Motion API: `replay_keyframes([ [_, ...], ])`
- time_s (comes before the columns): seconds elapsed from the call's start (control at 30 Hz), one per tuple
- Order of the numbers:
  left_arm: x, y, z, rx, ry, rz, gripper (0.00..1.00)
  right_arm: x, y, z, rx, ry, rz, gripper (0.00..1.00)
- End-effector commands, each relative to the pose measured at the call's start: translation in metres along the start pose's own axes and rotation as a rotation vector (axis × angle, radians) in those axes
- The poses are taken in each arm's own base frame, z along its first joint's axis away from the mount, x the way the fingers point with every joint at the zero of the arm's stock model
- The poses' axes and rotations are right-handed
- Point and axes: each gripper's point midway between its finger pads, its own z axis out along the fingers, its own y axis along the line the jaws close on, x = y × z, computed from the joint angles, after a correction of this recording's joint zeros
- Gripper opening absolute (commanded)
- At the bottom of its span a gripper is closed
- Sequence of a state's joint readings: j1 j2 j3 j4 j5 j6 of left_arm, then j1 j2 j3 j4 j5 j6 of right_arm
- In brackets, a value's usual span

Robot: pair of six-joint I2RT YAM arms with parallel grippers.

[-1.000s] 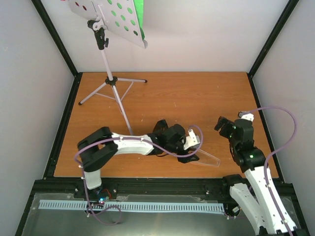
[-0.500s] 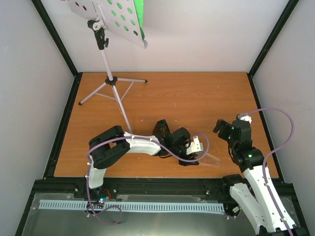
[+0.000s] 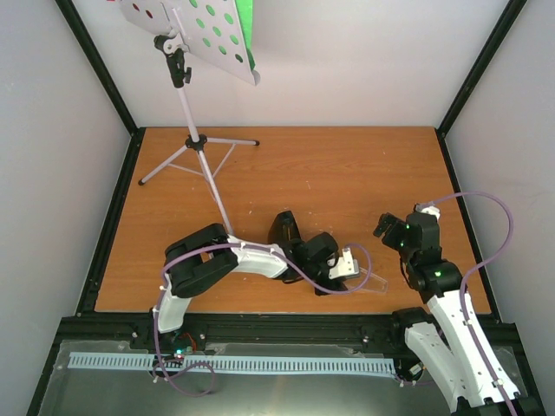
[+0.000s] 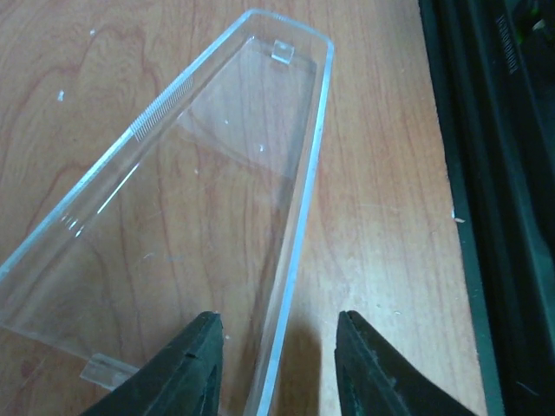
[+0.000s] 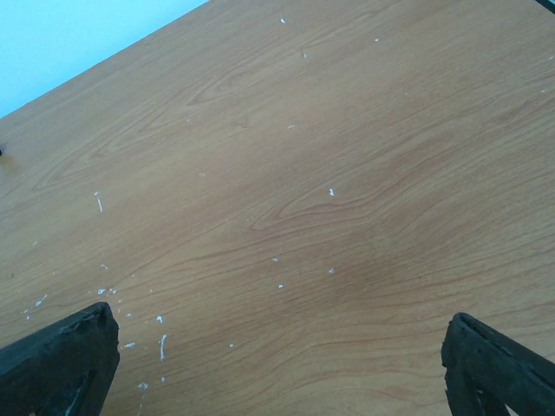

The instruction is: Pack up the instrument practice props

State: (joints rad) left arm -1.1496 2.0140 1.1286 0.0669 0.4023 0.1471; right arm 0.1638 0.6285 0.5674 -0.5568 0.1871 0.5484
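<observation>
The music stand (image 3: 192, 36) stands at the far left on thin silver tripod legs (image 3: 201, 154). A green sheet (image 3: 245, 24) lies on its perforated desk, and red shows through the holes (image 3: 144, 11). The black metronome (image 3: 282, 229) stands near the table's middle, partly behind my left arm. Its clear cover (image 3: 371, 282) lies by the front edge. My left gripper (image 3: 354, 276) is open and low over it. In the left wrist view the gripper (image 4: 277, 364) straddles one side wall of the cover (image 4: 173, 191). My right gripper (image 3: 383, 227) is open and empty over bare wood (image 5: 277, 364).
The wooden table (image 3: 347, 165) is framed by a black rail, with white walls behind and at the sides. The dark front rail (image 4: 503, 173) runs just right of the cover in the left wrist view. A purple cable loops over each arm.
My left gripper has moved lower over the clear cover. My right gripper has shifted slightly left and nearer.
</observation>
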Motion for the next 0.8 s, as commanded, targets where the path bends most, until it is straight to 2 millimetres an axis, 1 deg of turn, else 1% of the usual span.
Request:
replay_keyframes([
  [0.0, -0.001, 0.000, 0.008, -0.064, 0.003, 0.082, 0.35, -0.001, -0.001, 0.001, -0.001, -0.012, 0.022, 1.00],
  [0.07, 0.002, 0.002, 0.009, -0.105, 0.007, 0.101, 0.30, -0.001, -0.001, 0.001, -0.001, -0.012, 0.025, 1.00],
  [0.2, -0.001, 0.000, 0.005, -0.154, -0.010, 0.134, 0.21, 0.001, 0.000, 0.002, -0.007, -0.008, 0.031, 1.00],
  [0.27, -0.002, 0.000, 0.003, -0.162, -0.019, 0.130, 0.16, 0.000, -0.001, 0.001, -0.006, -0.010, 0.032, 1.00],
  [0.53, -0.008, -0.003, -0.010, -0.174, -0.058, 0.101, 0.01, -0.006, -0.002, -0.004, 0.003, -0.033, 0.032, 1.00],
  [0.6, -0.015, -0.003, -0.016, -0.188, -0.084, 0.086, 0.00, -0.013, -0.001, -0.009, 0.006, -0.047, 0.017, 1.00],
  [0.67, -0.027, -0.001, -0.024, -0.207, -0.117, 0.066, 0.00, -0.026, -0.003, -0.019, 0.037, -0.076, -0.008, 1.00],
  [0.77, -0.064, 0.009, -0.049, -0.242, -0.209, -0.008, 0.00, -0.053, -0.005, -0.043, 0.077, -0.143, -0.040, 1.00],
])
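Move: The clear cover lies on the table with its middle about 5 cm to the left hand's right, 3 cm ahead and 2 cm below; its near rim already runs between the half-open fingers. The black metronome lies about 14 cm to that hand's left and 11 cm farther out, and the music stand's near foot some 27 cm left, 11 cm ahead. From the right hand the cover is roughly 10 cm left, 8 cm back and 16 cm below. The clear cover's near rim, close to its wide end, gets pinched between the left fingers, which close from part-open to nearly shut while the hand sinks about 1 cm and rolls some 10 degrees. With the rim held, the hand turns upward and rises nearly 2 cm, easing about 1 cm left. ##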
